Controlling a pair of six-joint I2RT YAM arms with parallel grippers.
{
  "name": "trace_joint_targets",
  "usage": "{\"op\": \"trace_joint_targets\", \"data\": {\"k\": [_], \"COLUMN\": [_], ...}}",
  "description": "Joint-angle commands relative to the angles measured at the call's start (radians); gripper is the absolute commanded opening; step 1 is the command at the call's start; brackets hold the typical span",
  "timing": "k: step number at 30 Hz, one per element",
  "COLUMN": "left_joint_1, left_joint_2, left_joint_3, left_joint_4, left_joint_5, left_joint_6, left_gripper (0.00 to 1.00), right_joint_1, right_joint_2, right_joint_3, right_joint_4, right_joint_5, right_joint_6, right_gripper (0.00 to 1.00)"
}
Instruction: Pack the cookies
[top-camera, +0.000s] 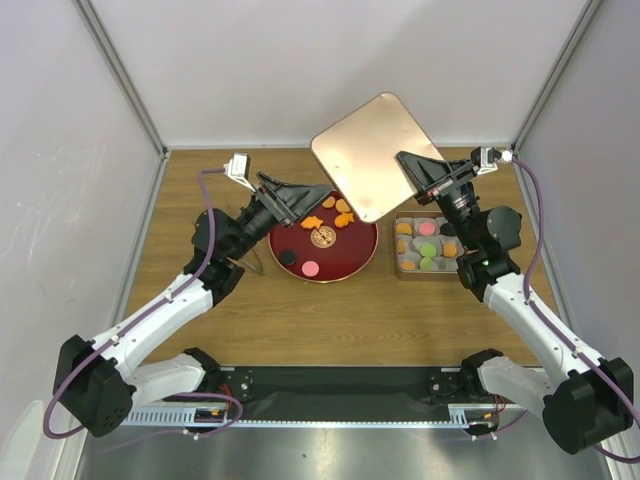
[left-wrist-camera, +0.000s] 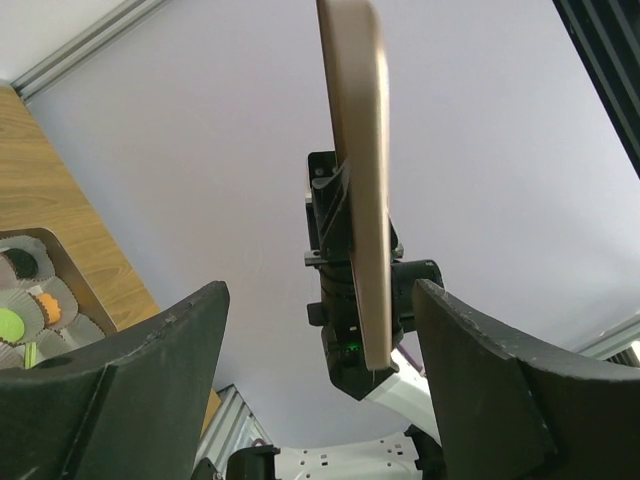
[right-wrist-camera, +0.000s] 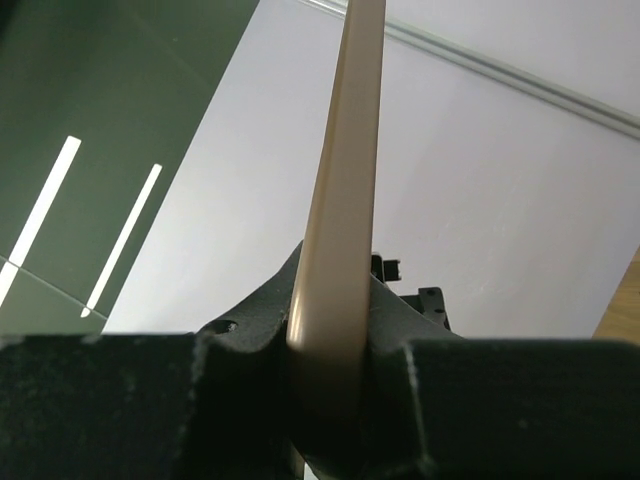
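Observation:
My right gripper (top-camera: 412, 165) is shut on the edge of a flat tan metal lid (top-camera: 372, 155), held tilted in the air above the plate and tin. In the right wrist view the lid (right-wrist-camera: 345, 200) stands edge-on, clamped at the gripper (right-wrist-camera: 330, 370). My left gripper (top-camera: 300, 200) is open over the plate's far left rim, pointing at the lid. Its wrist view shows the lid's edge (left-wrist-camera: 358, 150) ahead of the gripper (left-wrist-camera: 320, 300), touching neither finger. Several cookies (top-camera: 323, 237) lie on the dark-red plate (top-camera: 350, 262). More cookies (top-camera: 428, 251) sit in paper cups in the tin (top-camera: 400, 268).
The tin (left-wrist-camera: 60, 260) with filled cups shows at the left of the left wrist view. White walls with metal corner posts enclose the wooden table (top-camera: 330, 320) on three sides. Both arm bases stand on the black rail at the near edge.

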Motion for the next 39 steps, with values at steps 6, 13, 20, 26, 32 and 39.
{"op": "trace_joint_targets", "data": {"k": [6,13,20,26,32,39], "left_joint_1": [-0.012,-0.021,-0.024,-0.023,-0.021,-0.008], "left_joint_2": [0.031,0.117,0.158,0.166,0.178,0.281], "left_joint_3": [0.085,0.154,0.161,0.145,0.148,0.236], "left_joint_4": [0.061,0.080,0.069,0.084,0.097,0.095], "left_joint_5": [0.019,0.019,0.027,0.033,0.056,0.161], "left_joint_6": [0.009,-0.011,-0.040,-0.054,-0.054,-0.074], "left_gripper": [0.81,0.80,0.59,0.26,0.09,0.00], "right_joint_1": [0.045,0.103,0.118,0.108,0.094,0.054], "right_joint_2": [0.007,0.022,0.018,0.001,-0.013,-0.123], "right_joint_3": [0.010,0.022,0.055,0.042,0.038,0.025], "right_joint_4": [0.034,0.006,-0.043,-0.066,-0.080,-0.332], "right_joint_5": [0.033,0.065,0.068,0.068,0.065,0.084], "right_joint_6": [-0.044,-0.095,-0.149,-0.172,-0.190,-0.310], "right_gripper": [0.05,0.05,0.06,0.07,0.13,0.64]}}
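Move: The lid, still pinched by the right hand near its right edge, has its middle about 5 cm left of that hand, 3 cm ahead and 2 cm higher. From the open left hand the lid's middle lies some 10 cm to the right, 6 cm ahead and 6 cm up. Far below, the cookie box sits about 11 cm right and 9 cm ahead of the right hand; the red plate lies some 15 cm left and 11 cm ahead of it. The lid is passed across in the air: the right hand carries it some 3.5 cm left towards the left hand while sinking about 4 cm, then eases back right and opens at the end. The left hand reaches right and forward, about 5 cm in all, rising then dipping, and shuts its open fingers on the lid's near left edge. ##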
